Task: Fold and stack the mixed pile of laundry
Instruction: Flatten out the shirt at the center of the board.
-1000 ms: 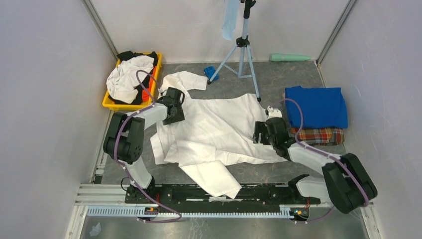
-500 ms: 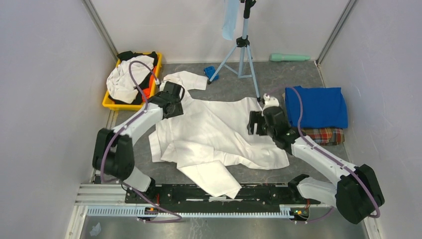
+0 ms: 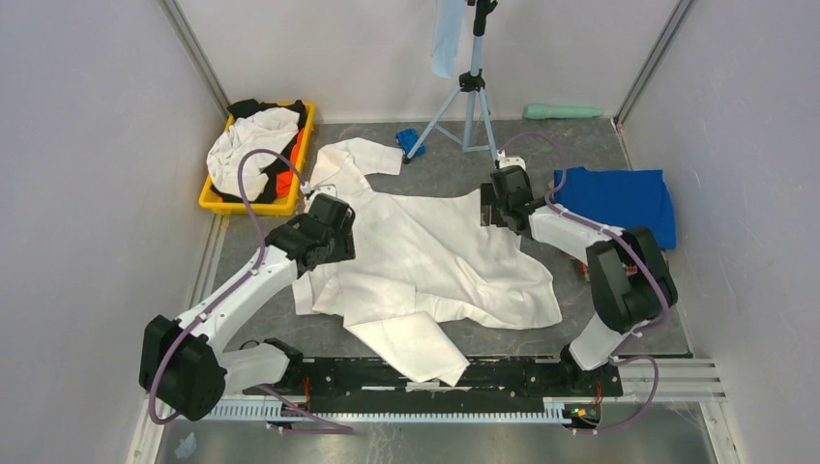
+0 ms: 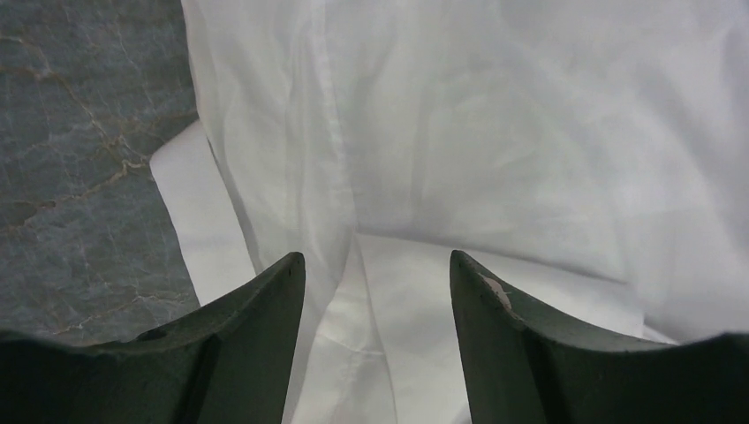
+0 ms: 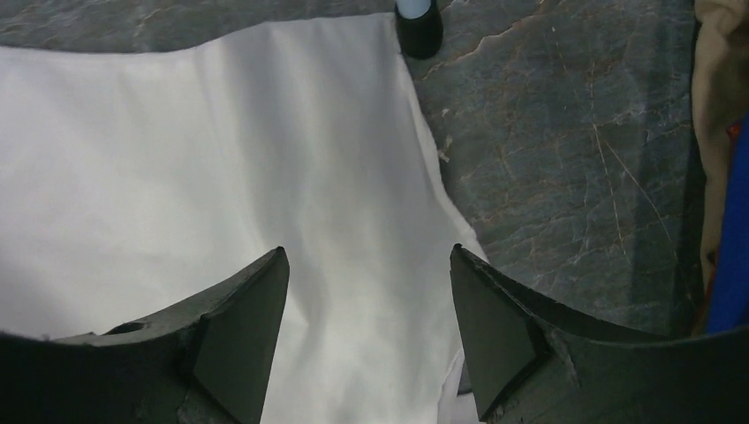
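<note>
A large white shirt [image 3: 425,256] lies spread over the grey table's middle, one sleeve folded toward the near edge. My left gripper [image 3: 327,220] is open and empty above the shirt's left side; the left wrist view [image 4: 375,261] shows creased white cloth between its fingers. My right gripper [image 3: 495,205] is open and empty over the shirt's far right corner [image 5: 336,177]. A folded royal-blue T-shirt [image 3: 619,203] lies at the right. The plaid cloth is almost wholly hidden behind my right arm. More white, black and orange garments [image 3: 247,150] fill the yellow bin [image 3: 249,205].
A tripod [image 3: 472,87] stands at the back, one foot [image 5: 418,26] just beyond the shirt's corner. A pale-blue cloth [image 3: 447,34] hangs from it. A small bright-blue object [image 3: 408,140] and a green cylinder [image 3: 563,111] lie by the back wall.
My right gripper has moved away from me, up to the shirt's far right corner by the tripod foot. My left gripper has drawn back toward me along the shirt's left side.
</note>
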{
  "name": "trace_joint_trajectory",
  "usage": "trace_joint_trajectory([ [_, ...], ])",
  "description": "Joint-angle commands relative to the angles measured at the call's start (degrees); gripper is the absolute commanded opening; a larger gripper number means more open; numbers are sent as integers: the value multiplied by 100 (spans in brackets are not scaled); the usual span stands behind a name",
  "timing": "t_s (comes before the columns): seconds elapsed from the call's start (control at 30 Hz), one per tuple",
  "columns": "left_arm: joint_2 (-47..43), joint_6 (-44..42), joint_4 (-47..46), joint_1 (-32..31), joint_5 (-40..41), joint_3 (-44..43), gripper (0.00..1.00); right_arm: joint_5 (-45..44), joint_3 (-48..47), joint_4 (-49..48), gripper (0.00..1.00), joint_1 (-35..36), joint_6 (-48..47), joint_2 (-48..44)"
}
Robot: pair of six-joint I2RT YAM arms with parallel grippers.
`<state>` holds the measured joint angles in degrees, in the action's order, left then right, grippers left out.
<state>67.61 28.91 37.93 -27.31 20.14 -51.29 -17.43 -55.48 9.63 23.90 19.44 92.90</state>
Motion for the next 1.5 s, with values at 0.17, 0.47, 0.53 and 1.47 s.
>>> trace_joint_trajectory([
  [0.17,-394,221,38,-421,-9,400,67,701,-654,-645,60,-584,-500,852],
  [0.47,-302,336,-89,-599,130,580,66,1695,-369,-1325,59,-1158,-188,795],
  [0.53,-284,361,-99,-615,147,617,66,1708,-469,-1341,57,-1189,-192,980],
  [1.47,-499,438,-164,-743,236,859,64,2045,-17,-1154,0,-812,-126,1106],
])
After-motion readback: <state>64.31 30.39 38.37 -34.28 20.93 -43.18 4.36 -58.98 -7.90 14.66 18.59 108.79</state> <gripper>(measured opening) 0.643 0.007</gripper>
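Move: The right hand is open over the white shirt, whose far right corner lies about 7 cm ahead, 1 cm to its right and some 5 cm below. The tripod foot stands 4 cm beyond that corner; the folded blue shirt is about 26 cm to the hand's right and 3 cm farther out. From the left hand, the near flap's left end is about 3 cm back, 1 cm right and 11 cm down; the shirt's far right corner is some 14 cm ahead and 33 cm right. The right fingers close fully and pinch the white shirt beside its far right corner, after reaching forward about 6.5 cm and sinking 5 cm with the hand's left side rolling up some 15 degrees; then the hand shifts about 2.5 cm left. The left hand, still open and holding nothing, draws back and down about 4 cm each way over the near flap. ##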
